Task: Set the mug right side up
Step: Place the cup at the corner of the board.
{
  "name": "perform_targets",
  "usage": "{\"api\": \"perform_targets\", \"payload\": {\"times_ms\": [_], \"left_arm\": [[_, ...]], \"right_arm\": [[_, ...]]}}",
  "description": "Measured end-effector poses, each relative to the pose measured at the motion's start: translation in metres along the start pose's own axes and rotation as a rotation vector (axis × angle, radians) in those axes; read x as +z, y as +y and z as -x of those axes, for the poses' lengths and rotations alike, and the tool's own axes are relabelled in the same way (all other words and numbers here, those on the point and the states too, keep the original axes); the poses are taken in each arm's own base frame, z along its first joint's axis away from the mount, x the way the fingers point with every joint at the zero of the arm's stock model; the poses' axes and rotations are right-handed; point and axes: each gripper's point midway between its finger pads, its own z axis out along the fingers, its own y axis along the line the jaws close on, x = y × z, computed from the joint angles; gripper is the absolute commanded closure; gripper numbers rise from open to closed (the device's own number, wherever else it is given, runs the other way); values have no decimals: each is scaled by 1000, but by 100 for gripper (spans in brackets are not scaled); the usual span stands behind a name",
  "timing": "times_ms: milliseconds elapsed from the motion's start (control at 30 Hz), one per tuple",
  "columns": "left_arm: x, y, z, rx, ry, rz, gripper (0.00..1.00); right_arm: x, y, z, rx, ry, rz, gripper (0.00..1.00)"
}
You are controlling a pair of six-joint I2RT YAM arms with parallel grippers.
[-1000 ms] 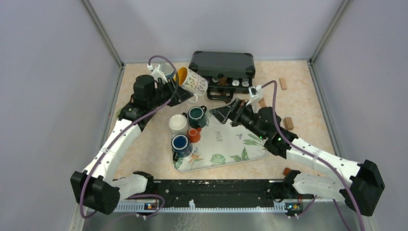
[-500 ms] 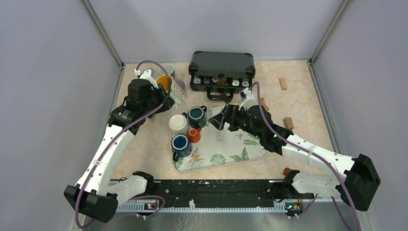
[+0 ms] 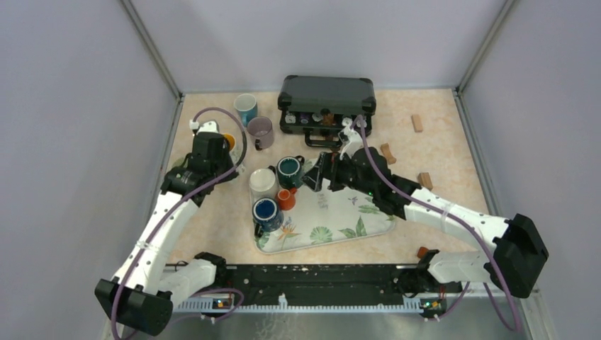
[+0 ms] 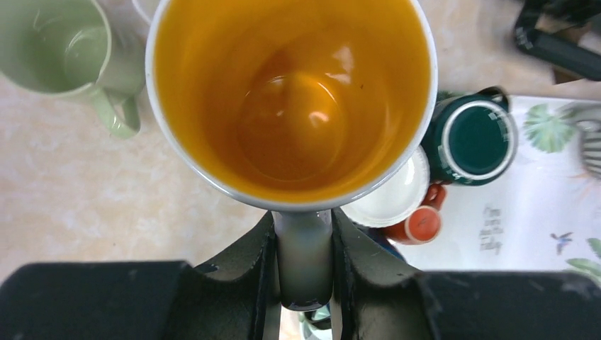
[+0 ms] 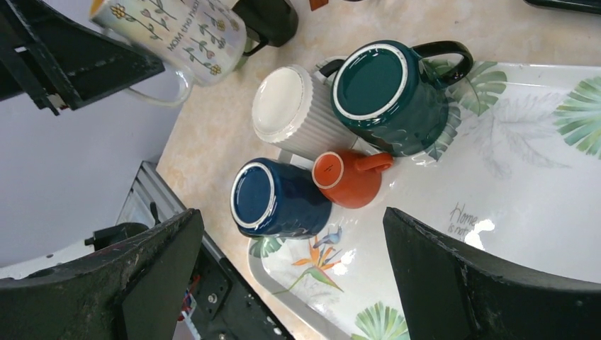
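Observation:
My left gripper is shut on the handle of the flowered mug. Its yellow-orange inside faces straight up at the left wrist camera. In the top view this mug is mostly hidden under the left wrist, left of the tray. It is held clear of the table. My right gripper stands wide open above the tray's left part, with nothing between its fingers. In the top view the right gripper hangs beside the dark green mug.
The leaf-printed tray carries upside-down mugs: white, dark green, small orange and blue. Two upright mugs stand at the back left. A black case and wooden blocks lie behind.
The left arm carried the mug from beside the case to the left and down, turning it from sideways to mouth up. The right gripper came down a little over the tray.

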Motion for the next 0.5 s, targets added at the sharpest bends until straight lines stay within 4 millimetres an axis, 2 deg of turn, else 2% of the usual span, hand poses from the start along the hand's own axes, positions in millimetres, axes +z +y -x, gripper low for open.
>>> {"api": "perform_targets", "payload": {"times_ms": [333,500], "left_arm": [[24,28,-53,3,110,106,100],[33,37,-73,-12,136,134,100]], "right_arm": [[1,1,-4,-22,19,11,1],[1,1,-5,-29,25,15,1]]}}
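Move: Below the left hand, which already holds the floral mug by its handle, the bare table just left of the tray lies some 18 cm down, about 2 cm ahead and 4 cm to the left. The upturned white cup is level with the hand, 6 cm right; the blue mug is 9 cm back, 7 cm right; the light green mug 7 cm ahead, 20 cm left. From the right hand that table spot lies roughly 28 cm left, 4 cm ahead. Lowering the floral mug towards the bare table beside the tray, the left hand sinks about 8 cm while easing back some 3 cm, coming down to the left of the white cup. The wrist tips the fingers some 10 degrees further down, and they keep their pinch on the handle. ##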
